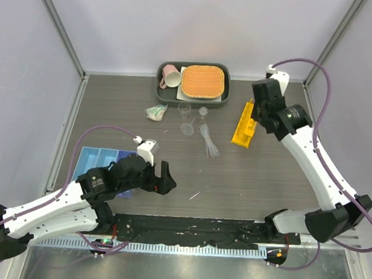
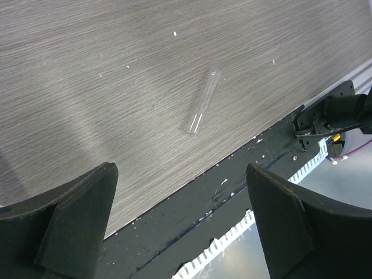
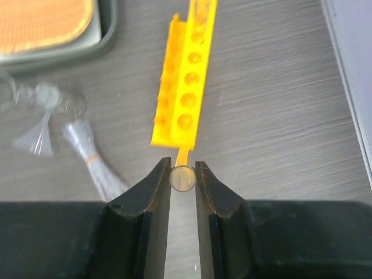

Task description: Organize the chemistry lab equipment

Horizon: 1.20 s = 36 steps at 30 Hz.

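Observation:
My right gripper (image 3: 182, 170) is shut on a thin glass tube (image 3: 182, 178), seen end-on between the fingertips. It hovers just off the near end of the yellow holed rack (image 3: 187, 87), which lies at the right of the table (image 1: 244, 125). My left gripper (image 2: 180, 171) stands wide open and holds nothing, above the table's front edge. A second glass tube (image 2: 202, 109) lies flat on the wood ahead of it (image 1: 195, 194). The blue tray (image 1: 101, 157) sits behind the left arm. Small beakers (image 1: 184, 108), a funnel (image 1: 186, 128) and bundled pipettes (image 1: 208, 142) lie mid-table.
At the back, a dark tray (image 1: 165, 93) carries a pink mug (image 1: 171, 76) and an orange woven mat (image 1: 204, 81). A small greenish-white item (image 1: 155, 112) lies left of the beakers. A black rail (image 1: 199, 232) runs along the near edge.

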Tool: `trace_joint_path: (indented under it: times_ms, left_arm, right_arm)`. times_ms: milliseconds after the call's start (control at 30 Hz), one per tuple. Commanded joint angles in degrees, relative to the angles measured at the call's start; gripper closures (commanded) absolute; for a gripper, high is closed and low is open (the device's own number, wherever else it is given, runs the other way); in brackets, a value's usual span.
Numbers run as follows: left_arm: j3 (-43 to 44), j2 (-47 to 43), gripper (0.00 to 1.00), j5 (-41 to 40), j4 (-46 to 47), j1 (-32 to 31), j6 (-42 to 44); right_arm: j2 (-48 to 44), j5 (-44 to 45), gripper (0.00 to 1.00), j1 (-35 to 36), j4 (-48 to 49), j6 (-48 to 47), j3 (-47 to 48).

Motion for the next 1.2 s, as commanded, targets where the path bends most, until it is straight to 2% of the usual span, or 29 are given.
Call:
trace_joint_path:
  times_ms: [0,133,433,1167]
  left_arm:
    - [-0.66,-1.32,0.04,0.98,4.82,0.01,-0.55]
    - [-2.24,-2.73,0.04,1.51,5.35,0.01,-1.43]
    - [-4.09,-5.1,0.04,1.51,5.0,0.01,-1.78]
    - [-3.04,-4.84,0.03,-0.34,3.5,0.01,1.12]
  right_arm:
    - [3.52,-3.66,0.87,-8.89,5.34,-1.5,6.25]
    - [9.41,-4.98,0.88,-12.95,5.69,-1.93,10.65]
    - [17.58,-4.72,0.89,-15.41,7.88,-2.37,15.49]
    - [22.6,-6.04,0.92,-17.44,15.18,-3.95,14.09]
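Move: The right hand already holds an upright test tube; the middle of the yellow rack lies about 13 cm ahead of it, 5 cm to its right and some 22 cm below. The banded bundle lies about 4 cm ahead and 14 cm left, the glass bottle 15 cm ahead and 17 cm left, both roughly 25 cm down. For the left hand, the rack is some 35 cm ahead, 28 cm right and 12 cm lower. The right arm carries its upright tube forward about 13 cm and some 6 cm to the right, from over the rack's near end to over its middle holes, the rightward swing and a roughly 10-degree clockwise turn coming almost entirely at the start. After that it runs on nearly straight forward, sinks 3 to 4 cm and slows to a creep just short of the two tubes already in the far holes, the fingers keeping their pinch on the tube. ##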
